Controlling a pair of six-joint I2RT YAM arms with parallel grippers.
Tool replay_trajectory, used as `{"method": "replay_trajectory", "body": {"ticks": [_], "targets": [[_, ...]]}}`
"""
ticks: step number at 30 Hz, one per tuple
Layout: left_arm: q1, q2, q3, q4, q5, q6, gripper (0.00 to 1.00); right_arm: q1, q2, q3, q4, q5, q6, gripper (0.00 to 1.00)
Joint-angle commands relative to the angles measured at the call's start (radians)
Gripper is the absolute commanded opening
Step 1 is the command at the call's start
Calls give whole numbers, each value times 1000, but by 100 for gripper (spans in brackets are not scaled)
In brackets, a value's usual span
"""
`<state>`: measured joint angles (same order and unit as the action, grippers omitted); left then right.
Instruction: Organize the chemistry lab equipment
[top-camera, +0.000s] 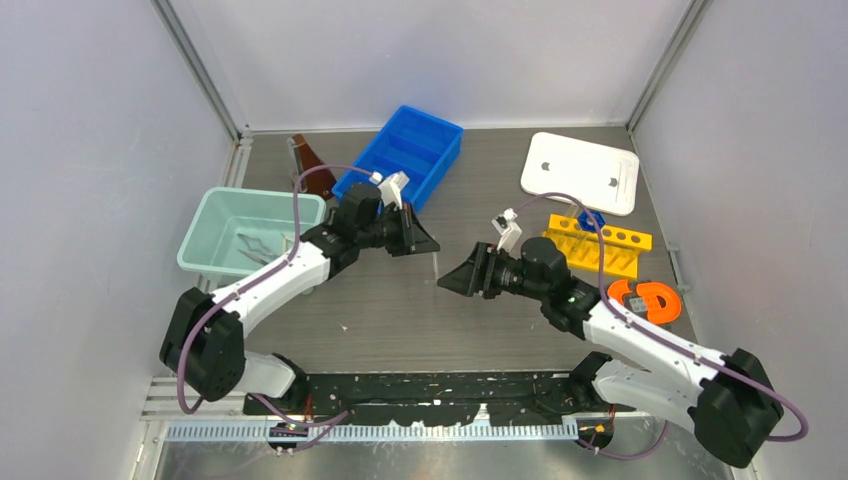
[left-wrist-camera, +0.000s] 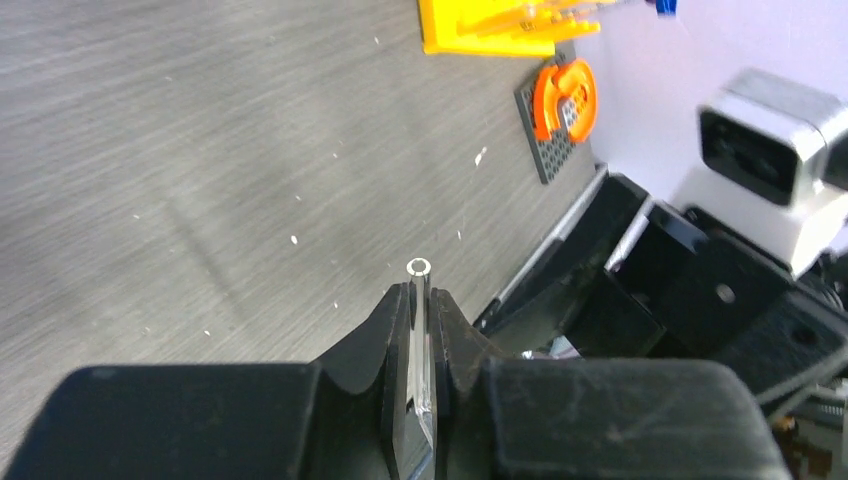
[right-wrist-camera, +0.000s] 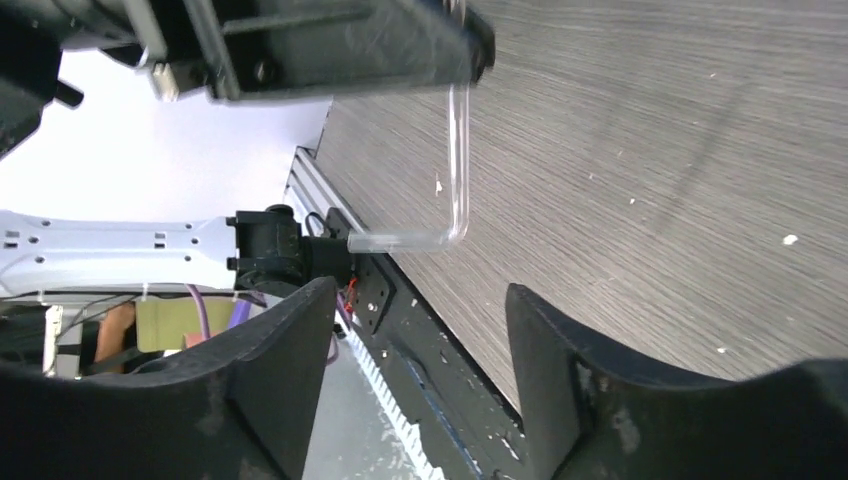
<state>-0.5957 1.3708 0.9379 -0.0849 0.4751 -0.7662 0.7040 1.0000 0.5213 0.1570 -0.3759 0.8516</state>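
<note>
My left gripper (top-camera: 432, 243) is shut on a thin bent clear glass tube (right-wrist-camera: 455, 190) and holds it above the table middle; the tube's open end (left-wrist-camera: 418, 267) pokes out between the fingertips. My right gripper (top-camera: 445, 282) is open and empty, facing the left one, a short way from the tube. The silver metal tongs (top-camera: 255, 247) lie in the teal bin (top-camera: 205, 225). The yellow holed rack (top-camera: 597, 245) stands at the right with a blue-capped tube (top-camera: 590, 218) by it. The white lid (top-camera: 580, 172) lies at the back right.
A blue bin (top-camera: 436, 150) stands at the back centre, a brown flask-like object (top-camera: 310, 165) to its left. An orange ring on a dark plate (top-camera: 648, 300) lies right of my right arm. Walls close in on three sides.
</note>
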Motion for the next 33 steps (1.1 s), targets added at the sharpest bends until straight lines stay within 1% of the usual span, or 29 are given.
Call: {"method": "replay_trajectory", "body": {"ticks": [1,2,3,5,7,11,15,21,23,28,33], "targets": [[39,23,76,45,-126,-38,3,3,-122,-17,-59,77,-25,78],[54,34,88,59,-153,-43,2,3,-162,-25,-70,90,-25,83],[65,45,103,69,-183,-45,1,3,-181,-28,-92,96,-25,93],[85,73,142,79,-252,-45,1,3,-238,-34,-126,115,-29,98],[104,110,178,128,-324,-50,1,3,-306,-36,-163,135,-35,99],[132,216,263,194,-459,-68,0,3,-373,-37,-219,151,-40,100],[153,338,365,273,-558,-93,0,3,-405,-18,-269,153,-53,100],[168,520,476,410,-694,-126,0,3,-435,0,-307,149,-66,100],[178,587,532,455,-704,-124,0,3,-439,4,-329,157,-82,100],[199,746,692,482,-693,-115,0,3,-444,26,-436,198,-128,100],[209,830,749,512,-730,-104,0,3,-473,43,-480,240,-155,100]]}}
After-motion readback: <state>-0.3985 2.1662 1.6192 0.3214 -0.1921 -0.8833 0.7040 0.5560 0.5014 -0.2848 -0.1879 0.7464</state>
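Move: The blue tray, where the left hand is to take the bent glass tube it already holds, has its middle about 32 cm ahead of that hand, 8 cm left and 15 cm below. The brown block stands level with the tray's middle, roughly 20 cm left of it; the mint bin lies about 8 cm ahead of the left hand and 41 cm to its left, also low. From the right hand the tray's middle is some 41 cm ahead, 12 cm left and 14 cm lower. The left hand keeps the bent glass tube pinched and sweeps it fast, about 34 cm forward and slightly left, away from the right hand to above the blue tray, rising a little before sinking some 4 cm and turning about 50 degrees counter-clockwise so the fingers point more forward. The right hand, already clear of the tube with its fingers parted, opens them fully and draws off to its right and a little back, rising about 4 cm and then sinking most of that again. ##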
